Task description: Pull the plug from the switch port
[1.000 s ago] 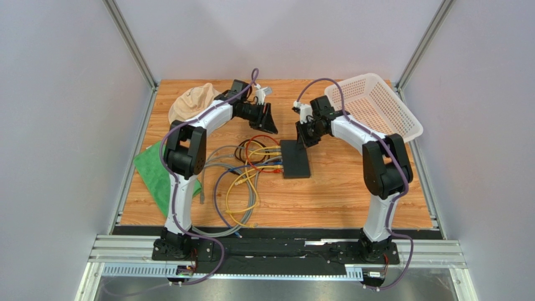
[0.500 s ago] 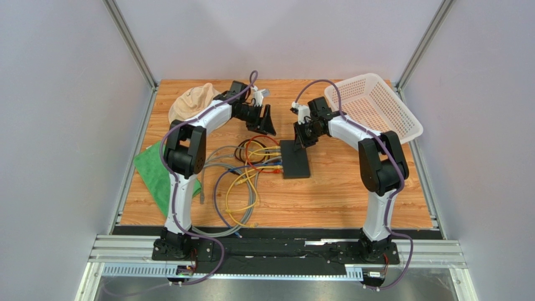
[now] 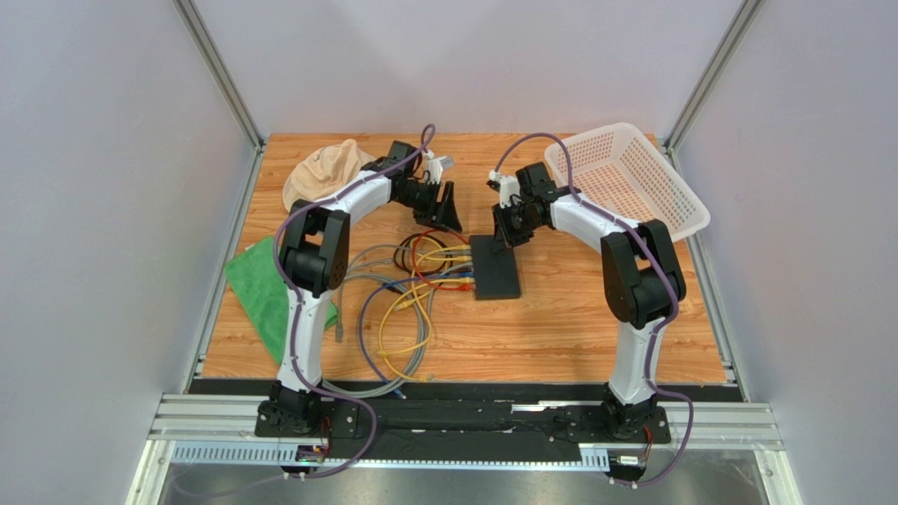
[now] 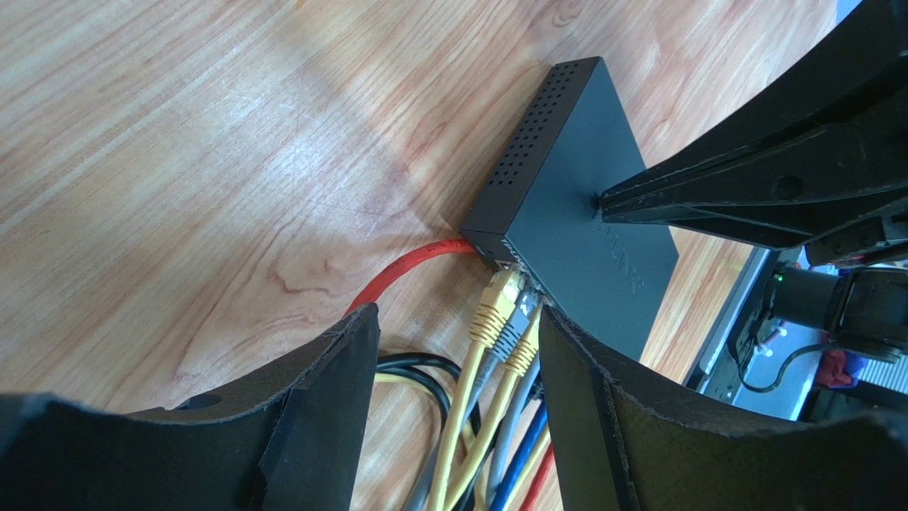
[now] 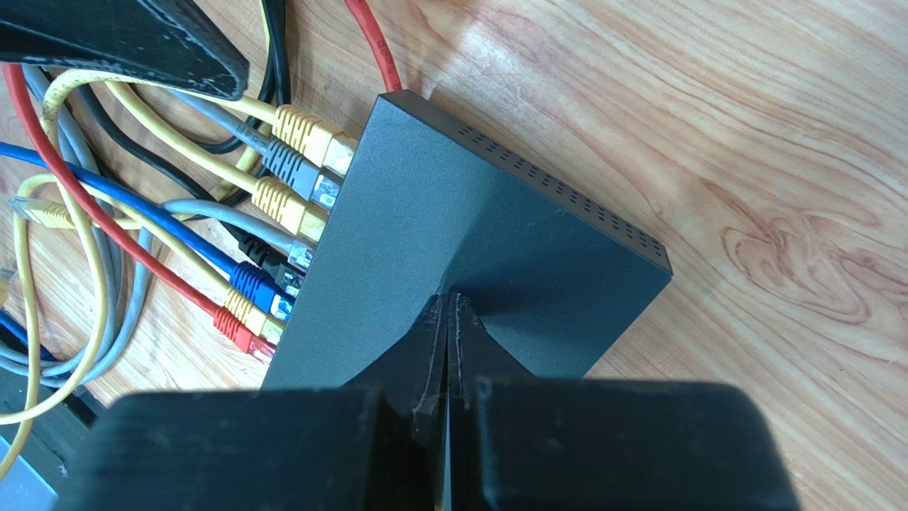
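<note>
The switch (image 3: 495, 268) is a flat matte black box in the middle of the table, also seen in the left wrist view (image 4: 576, 202) and the right wrist view (image 5: 469, 234). Several plugs sit in the ports along its left side: yellow (image 5: 309, 133), grey (image 5: 293, 165), yellow, black, blue (image 5: 256, 285), red (image 5: 229, 323). My left gripper (image 3: 448, 210) is open just short of that side. Its gap (image 4: 456, 330) lines up with the top yellow plug (image 4: 497, 303) and the grey plug (image 4: 520, 314), touching neither. My right gripper (image 5: 450, 303) is shut, its tips pressed on the switch's top (image 3: 508, 234).
Loose cables (image 3: 401, 326) loop left of and in front of the switch. A red cable (image 4: 410, 266) runs from its far corner. A white basket (image 3: 632, 179) stands at the back right, a tan cap (image 3: 321, 168) at the back left, a green cloth (image 3: 258, 289) on the left.
My left gripper's jaws have spread wider and the wrist has shifted slightly. My right gripper stays shut on top of the switch.
</note>
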{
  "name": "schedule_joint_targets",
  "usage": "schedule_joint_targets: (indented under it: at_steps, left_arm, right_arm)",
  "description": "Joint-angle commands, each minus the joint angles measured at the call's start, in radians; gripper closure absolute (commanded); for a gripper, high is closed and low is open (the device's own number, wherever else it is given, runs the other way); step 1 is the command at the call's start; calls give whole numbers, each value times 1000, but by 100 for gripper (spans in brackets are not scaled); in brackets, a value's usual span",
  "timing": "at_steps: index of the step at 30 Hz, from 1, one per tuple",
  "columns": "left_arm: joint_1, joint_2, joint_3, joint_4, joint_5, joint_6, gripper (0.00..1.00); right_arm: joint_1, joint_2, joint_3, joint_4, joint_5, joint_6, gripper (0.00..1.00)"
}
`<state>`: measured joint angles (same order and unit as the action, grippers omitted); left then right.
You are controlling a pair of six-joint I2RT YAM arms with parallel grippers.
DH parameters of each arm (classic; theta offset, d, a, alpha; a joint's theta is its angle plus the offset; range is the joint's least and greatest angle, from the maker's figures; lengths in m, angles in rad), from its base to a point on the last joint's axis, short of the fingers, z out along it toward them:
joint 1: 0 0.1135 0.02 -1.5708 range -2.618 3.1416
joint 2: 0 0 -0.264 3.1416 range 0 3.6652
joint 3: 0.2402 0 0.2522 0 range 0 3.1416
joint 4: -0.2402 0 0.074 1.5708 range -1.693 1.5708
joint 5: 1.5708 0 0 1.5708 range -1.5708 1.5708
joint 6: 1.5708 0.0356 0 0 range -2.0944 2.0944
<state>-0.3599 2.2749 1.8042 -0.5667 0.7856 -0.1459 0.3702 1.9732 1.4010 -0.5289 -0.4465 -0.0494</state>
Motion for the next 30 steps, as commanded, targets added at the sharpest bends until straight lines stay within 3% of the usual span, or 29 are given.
schedule_joint_targets:
  at_steps: [1,18,26,30]
  left_arm:
    - [-2,9,24,1,23,19,34]
    - [-1,66,58,36,130,-24,46]
    - [-2,98,52,47,176,-31,60]
    - [-5,104,53,45,201,-32,58]
  right_arm:
    - [16,41,-45,-14,98,-24,100]
    - [35,44,-46,-34,123,-43,100]
    - [39,39,-48,-36,135,-50,100]
    - [39,39,-53,-31,134,-49,100]
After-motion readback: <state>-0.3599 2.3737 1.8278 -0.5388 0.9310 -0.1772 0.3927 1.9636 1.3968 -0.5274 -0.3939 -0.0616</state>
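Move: The far-end yellow plug, nearest the switch's far corner, lies about 3 cm back, 3 cm right and 4 cm below the left hand. The grey plug is about 2 cm nearer the base beside it; the switch's middle is some 8 cm back and 8 cm right of the hand. From the right hand, the switch's middle is about 4 cm back, 1 cm left and 3 cm below; that yellow plug is roughly 1 cm ahead and 7 cm left, also 3 cm below. Shut right fingertips keep resting on the switch top, staying in place, while the left hand eases down and right, with a slight draw back, about 2.5 cm in all towards the far-end yellow plug. Its wrist tilts roughly 10 degrees, swinging the fingertips back towards the base, and its fingers close from about two-thirds to 40 percent open, coming either side of the plug without a visible grip. ##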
